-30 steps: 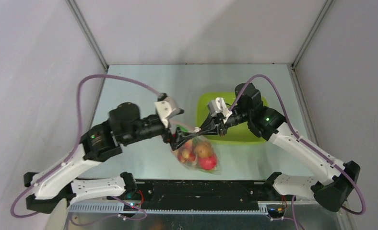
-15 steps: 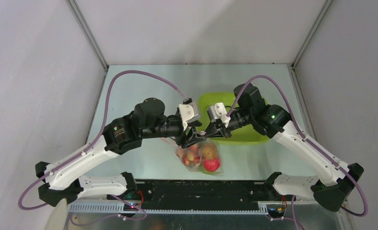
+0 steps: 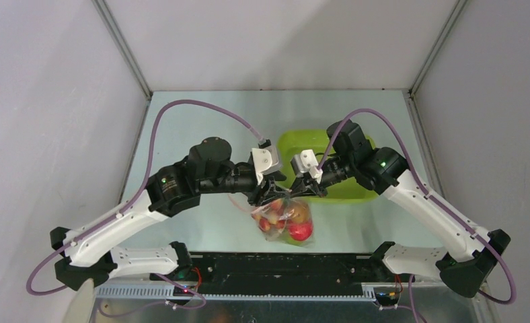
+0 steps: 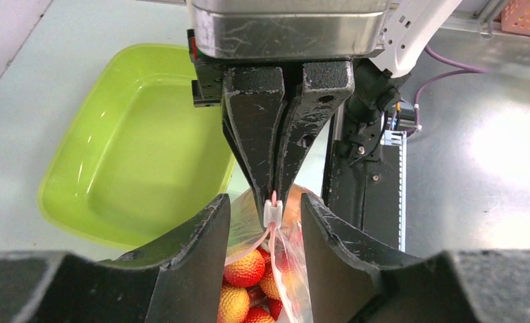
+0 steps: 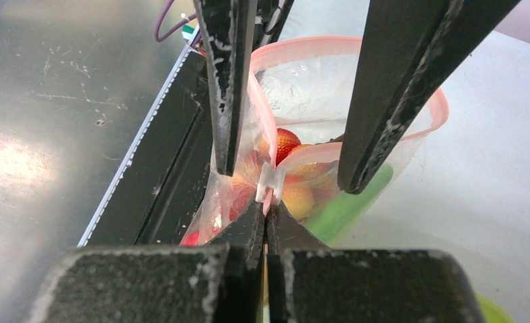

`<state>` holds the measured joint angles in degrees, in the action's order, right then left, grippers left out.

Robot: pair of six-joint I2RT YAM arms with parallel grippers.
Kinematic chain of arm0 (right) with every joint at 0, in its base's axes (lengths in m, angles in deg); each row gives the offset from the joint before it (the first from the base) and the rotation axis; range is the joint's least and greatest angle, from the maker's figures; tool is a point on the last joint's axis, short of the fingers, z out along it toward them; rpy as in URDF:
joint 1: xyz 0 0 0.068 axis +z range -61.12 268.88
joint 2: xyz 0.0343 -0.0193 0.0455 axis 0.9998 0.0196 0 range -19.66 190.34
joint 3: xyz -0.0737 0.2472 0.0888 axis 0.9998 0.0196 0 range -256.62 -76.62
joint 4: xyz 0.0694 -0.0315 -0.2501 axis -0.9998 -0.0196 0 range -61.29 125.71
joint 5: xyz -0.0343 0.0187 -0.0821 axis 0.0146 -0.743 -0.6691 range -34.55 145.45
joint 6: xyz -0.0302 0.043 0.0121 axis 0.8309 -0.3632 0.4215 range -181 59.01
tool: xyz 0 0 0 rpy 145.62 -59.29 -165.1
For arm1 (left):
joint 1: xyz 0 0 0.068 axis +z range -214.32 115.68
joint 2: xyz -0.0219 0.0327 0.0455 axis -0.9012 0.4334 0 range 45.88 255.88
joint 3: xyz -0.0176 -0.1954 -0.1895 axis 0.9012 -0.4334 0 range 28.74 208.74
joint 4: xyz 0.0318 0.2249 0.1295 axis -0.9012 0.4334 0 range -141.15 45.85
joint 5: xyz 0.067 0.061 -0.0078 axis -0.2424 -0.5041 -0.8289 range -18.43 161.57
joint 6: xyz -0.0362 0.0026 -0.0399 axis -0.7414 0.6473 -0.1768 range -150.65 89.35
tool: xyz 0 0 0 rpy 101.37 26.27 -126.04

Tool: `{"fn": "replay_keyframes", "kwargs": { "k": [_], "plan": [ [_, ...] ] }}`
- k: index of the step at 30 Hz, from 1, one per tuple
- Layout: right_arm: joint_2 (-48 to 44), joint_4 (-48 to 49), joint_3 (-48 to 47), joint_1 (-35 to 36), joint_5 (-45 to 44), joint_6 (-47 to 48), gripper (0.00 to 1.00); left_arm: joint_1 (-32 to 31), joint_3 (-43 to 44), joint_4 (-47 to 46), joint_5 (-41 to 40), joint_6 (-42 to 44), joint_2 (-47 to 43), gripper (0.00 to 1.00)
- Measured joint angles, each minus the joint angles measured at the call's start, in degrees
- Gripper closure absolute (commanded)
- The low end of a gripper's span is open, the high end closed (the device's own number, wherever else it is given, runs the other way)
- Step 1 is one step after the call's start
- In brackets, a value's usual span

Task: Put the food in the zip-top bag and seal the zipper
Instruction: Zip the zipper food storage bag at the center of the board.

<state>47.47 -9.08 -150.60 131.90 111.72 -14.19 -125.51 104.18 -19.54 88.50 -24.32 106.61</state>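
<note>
The zip-top bag [image 3: 286, 219] hangs off the table between both grippers, its mouth partly open. The food [image 3: 300, 231] fills it: orange-red bumpy pieces [image 4: 245, 268], a red tomato, a green pod [image 5: 356, 202]. My right gripper [image 5: 267, 205] is shut on the end of the pinkish zipper [image 5: 303, 44], just behind its white slider [image 5: 269, 183]. My left gripper [image 4: 264, 202] faces it with its jaws apart. One of its fingers [image 5: 225, 87] stands on each side of the slider [image 4: 273, 210], neither touching it.
A lime-green tub [image 3: 346, 192] sits on the table right behind the right gripper, also in the left wrist view [image 4: 134, 155]. The black rail [image 3: 276, 266] with the arm bases runs along the near edge, just below the bag.
My left arm has swung right to the bag's mouth, and its jaws have narrowed around the slider. The right gripper keeps its pinch; the bag has shifted slightly right.
</note>
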Motion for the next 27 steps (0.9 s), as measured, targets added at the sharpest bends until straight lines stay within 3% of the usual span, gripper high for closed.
{"fn": "replay_keyframes", "kwargs": {
  "k": [4, 11, 22, 27],
  "plan": [
    [-0.2, 0.0, 0.0, 0.0, -0.3, 0.0, 1.00, 0.2, 0.0, 0.1, 2.0, 0.9, 0.7, 0.52],
    [-0.9, 0.0, 0.0, 0.0, -0.3, 0.0, 1.00, 0.5, 0.0, 0.2, 3.7, 1.8, 1.1, 0.62],
    [-2.3, -0.9, 0.0, 0.0, -0.3, 1.3, 1.00, 1.7, -0.3, 0.0, 6.4, 1.7, 2.7, 0.66],
    [-2.3, -1.3, 0.0, 0.1, -0.6, 1.5, 1.00, 1.9, -0.3, 0.1, 8.1, 1.8, 3.7, 0.75]
  ]
}}
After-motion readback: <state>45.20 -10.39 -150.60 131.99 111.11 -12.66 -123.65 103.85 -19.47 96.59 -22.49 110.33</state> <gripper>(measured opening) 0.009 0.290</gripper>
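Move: The white zipper slider of the food storage bag sits just past the left fingertips, about 1 cm to that hand's right, straight in front-to-back line and some 3 cm below. The bagged food lies some 15 cm below the left hand and 3 cm back; the green bin's middle is about 14 cm ahead, 12 cm right and 18 cm down. The right hand pinches the zipper's end, with the slider about 1 cm to its left and 1 cm below. The left hand, its fingers half open around the line of the slider, sinks about 2 cm and edges 1 to 1.5 cm right towards the right gripper, its wrist turning some 5 degrees clockwise, while the fingers narrow to a bit over a quarter open on both sides of the white slider. The right hand stays shut on the pink zipper end and eases up, back and to its right by less than 1 cm each, holding the slider out for the left fingers. ##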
